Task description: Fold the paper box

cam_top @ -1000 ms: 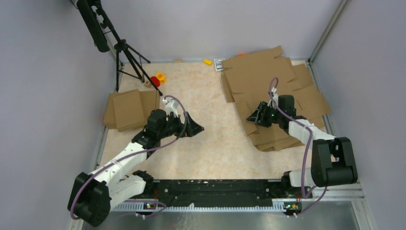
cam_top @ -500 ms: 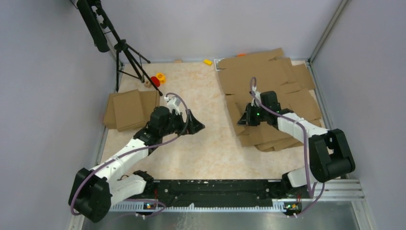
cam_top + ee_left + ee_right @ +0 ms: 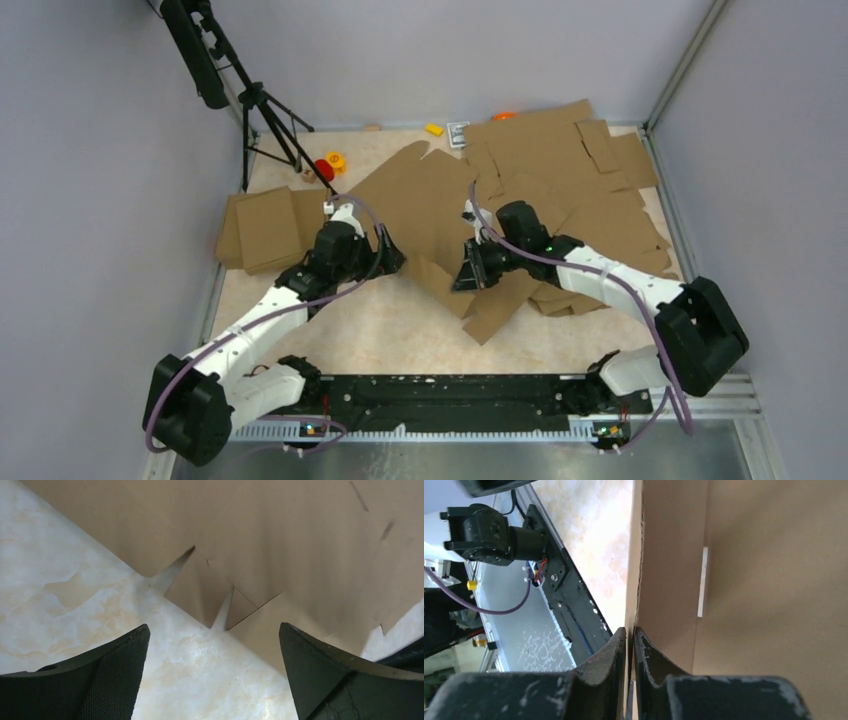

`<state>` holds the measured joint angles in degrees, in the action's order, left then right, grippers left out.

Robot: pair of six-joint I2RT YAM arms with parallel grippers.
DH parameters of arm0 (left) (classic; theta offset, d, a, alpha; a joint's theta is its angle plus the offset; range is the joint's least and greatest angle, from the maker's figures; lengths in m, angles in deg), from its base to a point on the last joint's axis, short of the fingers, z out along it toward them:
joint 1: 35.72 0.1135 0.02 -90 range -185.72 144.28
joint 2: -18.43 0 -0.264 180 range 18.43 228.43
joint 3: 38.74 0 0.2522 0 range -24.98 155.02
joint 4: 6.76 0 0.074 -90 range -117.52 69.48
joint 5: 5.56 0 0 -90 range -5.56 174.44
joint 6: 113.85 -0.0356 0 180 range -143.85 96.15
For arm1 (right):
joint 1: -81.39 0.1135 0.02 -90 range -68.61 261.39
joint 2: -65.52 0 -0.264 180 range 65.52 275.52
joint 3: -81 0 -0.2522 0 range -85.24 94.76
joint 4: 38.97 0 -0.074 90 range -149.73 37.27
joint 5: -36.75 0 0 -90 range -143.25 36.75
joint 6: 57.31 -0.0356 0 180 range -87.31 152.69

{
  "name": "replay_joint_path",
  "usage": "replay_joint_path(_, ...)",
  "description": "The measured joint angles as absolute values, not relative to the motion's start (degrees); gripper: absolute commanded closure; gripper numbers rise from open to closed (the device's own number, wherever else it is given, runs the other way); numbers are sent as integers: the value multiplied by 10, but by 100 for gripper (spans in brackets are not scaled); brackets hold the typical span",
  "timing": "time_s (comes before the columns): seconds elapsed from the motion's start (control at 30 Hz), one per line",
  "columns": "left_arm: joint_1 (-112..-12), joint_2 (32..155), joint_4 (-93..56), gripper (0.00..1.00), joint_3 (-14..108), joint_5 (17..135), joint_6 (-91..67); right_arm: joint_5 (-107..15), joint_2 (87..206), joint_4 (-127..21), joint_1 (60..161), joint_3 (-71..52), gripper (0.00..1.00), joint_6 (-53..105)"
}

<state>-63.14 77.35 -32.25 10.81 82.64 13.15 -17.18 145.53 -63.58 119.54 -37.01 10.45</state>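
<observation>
The paper box (image 3: 420, 200) is a flat brown slotted cardboard sheet lying slanted across the middle of the table. My right gripper (image 3: 466, 273) is shut on its near left edge. In the right wrist view the jaws (image 3: 630, 630) pinch the thin edge of the sheet (image 3: 749, 580), which rises tilted above the table. My left gripper (image 3: 388, 255) stands open at the sheet's left edge. In the left wrist view its wide-apart fingers (image 3: 115, 675) frame bare table, with the slotted flaps (image 3: 260, 540) just ahead and nothing between them.
A pile of like cardboard sheets (image 3: 600, 190) fills the back right. Smaller cardboard pieces (image 3: 265, 225) lie at the left edge. A tripod (image 3: 262, 110) stands back left, with red (image 3: 324, 169) and yellow (image 3: 336, 158) small objects beside it. The black rail (image 3: 450, 390) runs along the near edge.
My right gripper shut on a sheet at the pile and dragged it left to the middle. The left gripper drew back slightly and stayed open, now at the sheet's edge.
</observation>
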Motion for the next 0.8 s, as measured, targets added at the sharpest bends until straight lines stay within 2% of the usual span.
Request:
replay_joint_path(0.03,-628,779,-327,1,108,831,136,-169,1448,-639,1195,-370,64,107)
replay_joint_path(0.07,-624,782,-330,1,108,834,140,-168,1439,-642,1195,-371,52,111)
replay_joint_path(0.13,-611,787,-335,1,108,836,150,-167,1422,-652,1195,-373,40,117)
replay_joint_path(0.17,-605,788,-336,1,108,836,154,-168,1414,-658,1195,-373,37,120)
replay_joint_path(0.4,-595,781,-327,1,81,807,162,-276,1351,-728,1176,-376,35,122)
replay_joint_path(0.53,-595,789,-326,1,75,777,156,-383,1302,-761,1101,-383,16,83)
replay_joint_path(0.7,-595,812,-326,1,75,764,147,-494,1211,-784,1014,-445,18,-1)
replay_joint_path(0.8,-595,825,-325,1,75,758,145,-545,1181,-813,1005,-477,21,-60)
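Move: The right gripper still pinches the raised rim of the paper box sheet's near-left flap, whose middle is about 5 cm to its left and 4 cm lower. The sheet's right edge, beside the stack, is some 20 cm right, 2 cm farther out and 7 cm down; the stack's middle is about 30 cm right and 21 cm ahead. From the open left gripper that flap lies roughly 11 cm right, 7 cm back and 5 cm below. Open the right gripper wide to let go of the flap, lifting about 2 cm, then swing it right some 19 cm and forward over the sheet towards its right edge, turning clockwise by nearly 60 degrees and easing down at the end. Keep the left gripper open; nudge it forward and left, draw it back, and sink it about 5 cm beside the sheet's near-left edge, tipping slightly down. ##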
